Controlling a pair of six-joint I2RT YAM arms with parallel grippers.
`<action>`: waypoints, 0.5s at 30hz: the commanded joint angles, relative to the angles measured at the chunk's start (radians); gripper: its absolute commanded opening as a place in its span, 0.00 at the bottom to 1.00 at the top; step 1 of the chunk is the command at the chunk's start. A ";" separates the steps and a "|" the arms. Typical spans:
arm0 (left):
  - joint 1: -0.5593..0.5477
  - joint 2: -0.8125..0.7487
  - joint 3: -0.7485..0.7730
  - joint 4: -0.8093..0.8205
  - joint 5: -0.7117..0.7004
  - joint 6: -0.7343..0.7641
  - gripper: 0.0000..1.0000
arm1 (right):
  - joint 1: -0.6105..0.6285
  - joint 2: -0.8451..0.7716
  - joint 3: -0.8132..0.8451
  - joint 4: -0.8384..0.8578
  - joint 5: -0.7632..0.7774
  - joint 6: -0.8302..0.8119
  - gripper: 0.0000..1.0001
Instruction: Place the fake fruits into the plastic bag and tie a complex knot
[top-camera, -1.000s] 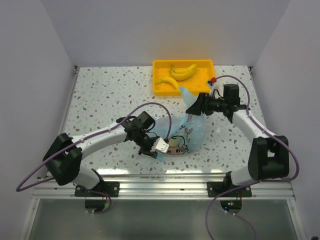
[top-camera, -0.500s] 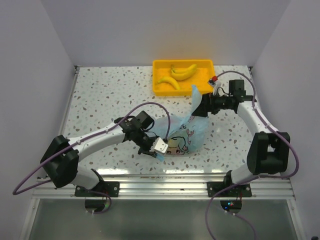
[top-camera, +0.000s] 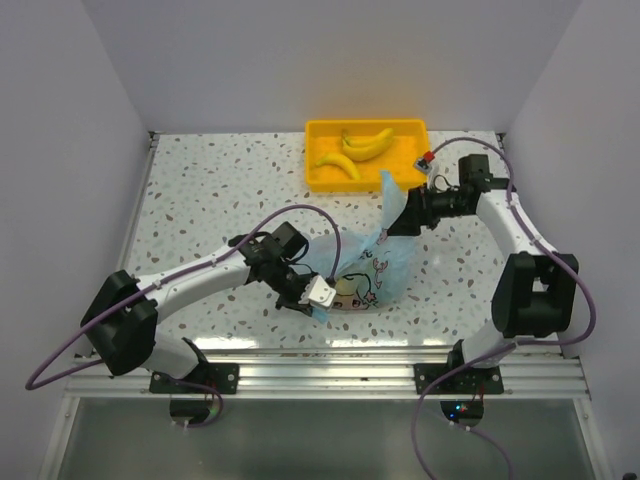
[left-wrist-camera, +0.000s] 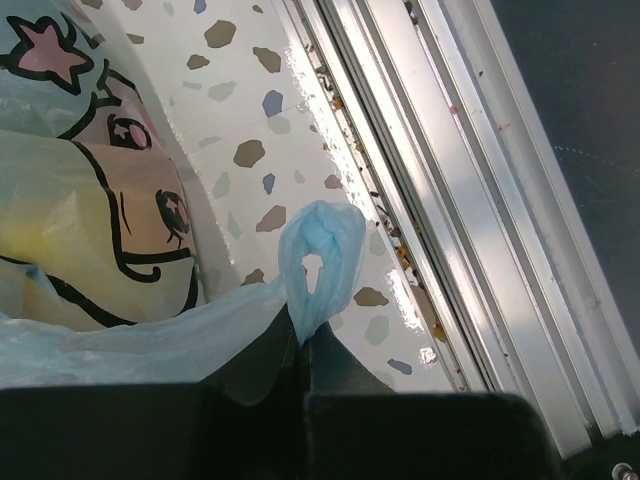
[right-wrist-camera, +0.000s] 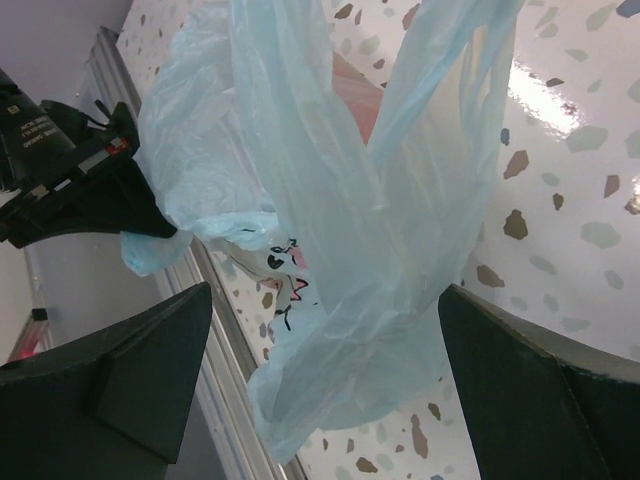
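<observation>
The light-blue plastic bag (top-camera: 372, 268) lies at the table's near middle, cartoon print up (left-wrist-camera: 100, 200). A yellowish shape shows through its film (left-wrist-camera: 55, 235). My left gripper (top-camera: 316, 297) is shut on one handle loop (left-wrist-camera: 320, 262), which pokes out past the pinched fingertips (left-wrist-camera: 302, 345). My right gripper (top-camera: 398, 216) stands wide open at the bag's far side. The other handle's film (right-wrist-camera: 350, 240) hangs loose between its fingers (right-wrist-camera: 150, 370), not clamped. Two fake fruits, both bananas (top-camera: 368, 142) (top-camera: 337, 165), lie in the yellow tray (top-camera: 412, 128). No knot shows.
The tray sits at the back of the speckled table, just behind the right gripper. An aluminium rail (left-wrist-camera: 470, 200) runs along the near edge, close under the left gripper. White walls close in the left, right and back.
The right arm has drawn back to the right and its jaws have opened fully. The bag's upper flap shifted right with it. The left arm and its grip have not moved.
</observation>
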 joint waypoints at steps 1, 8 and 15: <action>-0.002 -0.017 0.031 -0.025 0.028 0.036 0.00 | 0.005 0.017 -0.044 0.068 -0.077 0.015 0.99; -0.002 -0.026 0.018 -0.035 0.038 0.034 0.00 | 0.008 0.021 -0.099 0.411 -0.085 0.295 0.68; -0.022 -0.052 0.043 -0.094 0.050 0.074 0.00 | 0.044 -0.064 -0.092 0.481 0.050 0.364 0.00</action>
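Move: The bag's raised strand stands between the right hand's open fingers, about 3 cm ahead and 2 cm left, near hand height. The fruit-filled body of the bag lies some 10 cm back, 5 cm left and 12 cm below; the yellow tray is about 15 cm ahead, 6 cm left, 15 cm lower. From the left hand, still gripping a twisted end, the strand is roughly 22 cm ahead, 14 cm right and 8 cm higher. Reaching some 4 cm forward, the right hand shuts its wide-open fingers and pinches the bag's raised strand. ##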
